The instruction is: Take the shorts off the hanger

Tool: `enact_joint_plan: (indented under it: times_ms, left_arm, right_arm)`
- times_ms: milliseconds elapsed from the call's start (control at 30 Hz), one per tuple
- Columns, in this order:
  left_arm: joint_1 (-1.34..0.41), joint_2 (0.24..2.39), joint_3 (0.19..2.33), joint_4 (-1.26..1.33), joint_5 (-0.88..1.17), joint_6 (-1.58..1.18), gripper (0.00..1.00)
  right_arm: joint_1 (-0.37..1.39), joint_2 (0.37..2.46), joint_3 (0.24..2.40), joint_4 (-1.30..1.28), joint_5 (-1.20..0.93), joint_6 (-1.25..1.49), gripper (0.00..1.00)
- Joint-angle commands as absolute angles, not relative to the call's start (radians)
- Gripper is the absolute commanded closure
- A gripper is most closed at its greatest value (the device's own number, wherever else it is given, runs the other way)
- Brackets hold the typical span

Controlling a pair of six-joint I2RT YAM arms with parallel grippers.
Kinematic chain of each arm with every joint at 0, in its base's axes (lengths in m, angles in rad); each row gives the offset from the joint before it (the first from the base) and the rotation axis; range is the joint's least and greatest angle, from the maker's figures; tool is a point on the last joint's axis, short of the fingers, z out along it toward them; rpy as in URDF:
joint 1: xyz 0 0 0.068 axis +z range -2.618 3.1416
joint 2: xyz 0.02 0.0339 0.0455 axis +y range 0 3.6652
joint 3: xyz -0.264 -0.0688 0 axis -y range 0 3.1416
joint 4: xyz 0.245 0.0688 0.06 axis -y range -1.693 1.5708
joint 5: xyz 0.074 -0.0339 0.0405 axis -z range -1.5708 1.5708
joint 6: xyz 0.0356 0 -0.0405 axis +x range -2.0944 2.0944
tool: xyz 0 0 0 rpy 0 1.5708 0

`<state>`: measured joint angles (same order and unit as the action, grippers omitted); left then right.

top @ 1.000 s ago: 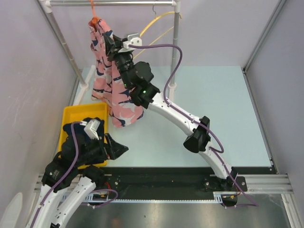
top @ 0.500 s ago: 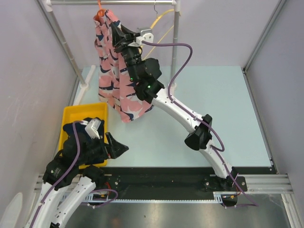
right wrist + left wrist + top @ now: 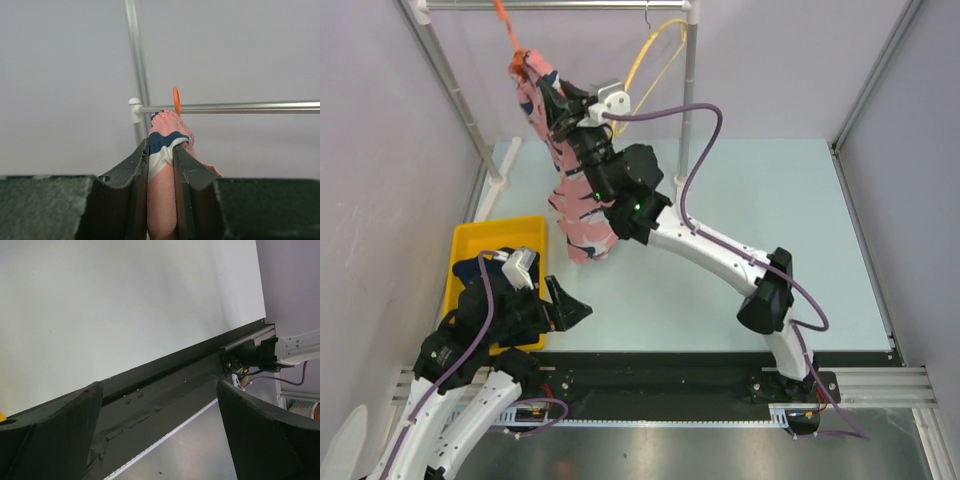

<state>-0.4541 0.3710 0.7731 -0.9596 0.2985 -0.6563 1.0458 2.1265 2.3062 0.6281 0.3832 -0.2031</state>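
Observation:
The salmon-pink printed shorts (image 3: 580,225) hang bunched from an orange hanger (image 3: 503,17) on the top rail (image 3: 570,6), sloping down to the right. My right gripper (image 3: 552,97) is shut on their upper edge; in the right wrist view the cloth (image 3: 162,200) sits pinched in the gripper (image 3: 161,155), with the orange hook (image 3: 176,100) just behind. A dark navy cloth (image 3: 467,272) shows in the yellow bin (image 3: 520,232), mostly hidden under my left arm. My left gripper (image 3: 575,312) is open and empty beside the bin; in its wrist view (image 3: 160,430) nothing is between the fingers.
A yellow hanger (image 3: 655,45) hangs at the rail's right end by the rack post (image 3: 691,90). The left rack leg (image 3: 455,90) slants down to the table. Purple walls close both sides. A black rail (image 3: 165,385) runs along the near table edge.
My right gripper moved a little up with the pink shorts. The orange hanger slid left along the rail, and the cloth now hangs narrower. The left arm barely moved.

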Motion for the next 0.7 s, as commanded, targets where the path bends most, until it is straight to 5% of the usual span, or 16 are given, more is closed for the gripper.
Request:
enact_joint_plan:
  times_ms: [0,367,667]
  left_arm:
    - [-0.459,0.354,0.798,-0.928,0.299,-0.666,0.00]
    - [-0.457,0.278,0.796,-0.925,0.322,-0.706,0.00]
    - [-0.459,0.331,0.848,-0.861,0.342,-0.710,0.00]
  right_arm:
    - [1.109,1.933,2.134,0.804,0.390,-0.252,1.00]
    - [1.215,1.657,1.564,0.876,0.512,-0.282,1.00]
    - [1.319,1.457,1.232,0.669,0.672,-0.269,1.00]
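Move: The right hand holds the pink shorts high up with their orange hanger, its hook beside the rail about 12 cm ahead, 8 cm left and 18 cm above. They are taken to the open table some 16 cm back, 7 cm right and 57 cm below; the yellow bin is about 12 cm back, 25 cm left and 55 cm below, the yellow hanger 10 cm ahead and 15 cm right. From the left hand that table spot is about 9 cm ahead, 8 cm right and 20 cm below. Keeping its grip on the pink shorts, the right hand first draws back away from the rail, then drops quickly towards the open table in front of the left gripper, ending some 16 cm lower, 11 cm nearer the base and slightly to the right. Its wrist rolls about 20 degrees left side down and tips a little forward as the hanger comes along, while the wide-open left hand rises about 2 cm and touches nothing. ##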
